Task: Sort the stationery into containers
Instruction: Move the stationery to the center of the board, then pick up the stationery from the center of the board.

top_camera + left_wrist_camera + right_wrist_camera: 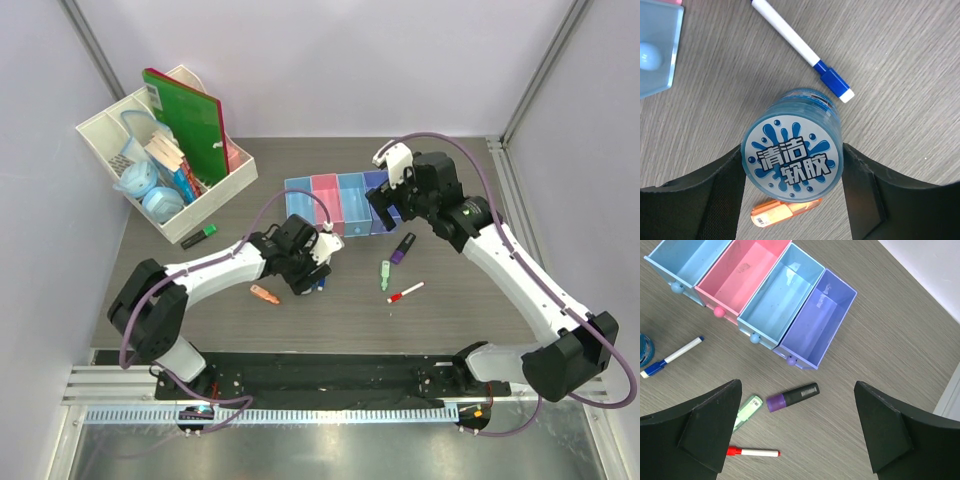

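My left gripper (792, 150) is shut on a round blue tub (790, 165) with a printed lid, held just over the table. An orange marker (785, 210) lies below it and a blue-white pen (800, 47) beyond it. My right gripper (797, 384) hangs open and empty above the purple-black marker (792, 396), with the green marker (746, 412) and red-white pen (752, 452) to its left. The row of containers (817, 320), blue, pink, blue and purple, stands empty just beyond. In the top view the left gripper (305, 265) is in front of the containers (340, 205).
A white desk organiser (165, 165) at the back left holds a green notebook (190, 120) and pale blue rolls (150, 190). A green-black marker (198, 236) lies beside it. Walls close in the table on the left, back and right.
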{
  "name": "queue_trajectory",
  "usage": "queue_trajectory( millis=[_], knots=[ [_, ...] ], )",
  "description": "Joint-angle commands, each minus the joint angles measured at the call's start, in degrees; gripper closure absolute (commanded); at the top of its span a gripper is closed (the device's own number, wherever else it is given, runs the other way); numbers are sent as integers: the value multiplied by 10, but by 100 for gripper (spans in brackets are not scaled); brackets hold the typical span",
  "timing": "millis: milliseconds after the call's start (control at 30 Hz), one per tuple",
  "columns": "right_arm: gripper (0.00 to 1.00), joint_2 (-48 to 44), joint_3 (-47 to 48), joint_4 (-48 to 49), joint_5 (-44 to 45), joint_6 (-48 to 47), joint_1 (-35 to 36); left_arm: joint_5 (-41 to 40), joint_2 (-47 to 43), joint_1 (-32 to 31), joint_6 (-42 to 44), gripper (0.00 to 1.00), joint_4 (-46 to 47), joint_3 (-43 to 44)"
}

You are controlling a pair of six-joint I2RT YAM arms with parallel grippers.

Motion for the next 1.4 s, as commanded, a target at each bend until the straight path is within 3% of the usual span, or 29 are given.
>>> queue_trajectory(
  millis=[0, 133, 167, 267, 400, 500, 633, 767, 1033, 1167, 1367],
  knots=[
    [0, -24, -6, -6, 0, -17, 3, 7, -10, -4, -14, 34, -47, 4],
    [0, -35, -20, -12, -4, -27, 2, 12, -66, -5, -15, 1, -61, 15],
    [0, -41, -25, -12, -5, -29, 3, 14, -75, -4, -16, 0, -66, 19],
    [0, -51, -41, -13, -11, -36, 2, 18, -121, -4, -15, 0, -92, 36],
    [0, -55, -45, -30, -84, -41, 4, 11, -202, -4, -5, 0, -121, 57],
    [0, -46, -47, -48, -148, -41, 10, -29, -272, 1, -3, 0, -132, 49],
    [0, -9, -63, -42, -149, -40, 55, -120, -342, 42, -8, 0, -103, 8],
    [0, 34, -72, -13, -132, -32, 97, -186, -359, 112, -14, 0, -66, -31],
    [0, 191, 5, 3, -89, -22, 213, -191, -383, 274, -37, 0, -36, -66],
    [0, 249, 50, 5, -69, -16, 257, -177, -401, 301, -41, 0, -35, -81],
    [0, 316, 117, 9, -85, -11, 269, -174, -415, 313, -45, 0, -35, -97]
  ],
)
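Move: The left fingers still hold the gel jar standing on the table; from that hand the orange highlighter lies about 10 cm left and 2 cm back, the blue-capped marker 5 cm right and 4 cm ahead, both some 3 cm lower. From the right hand, the jar is roughly 22 cm left, 9 cm back and 20 cm below, with the blue-capped marker 17 cm left, 5 cm back and 22 cm below. Left releases the jar, rises, sweeps about 23 cm left; right, open, swings left, down and back towards the jar. ##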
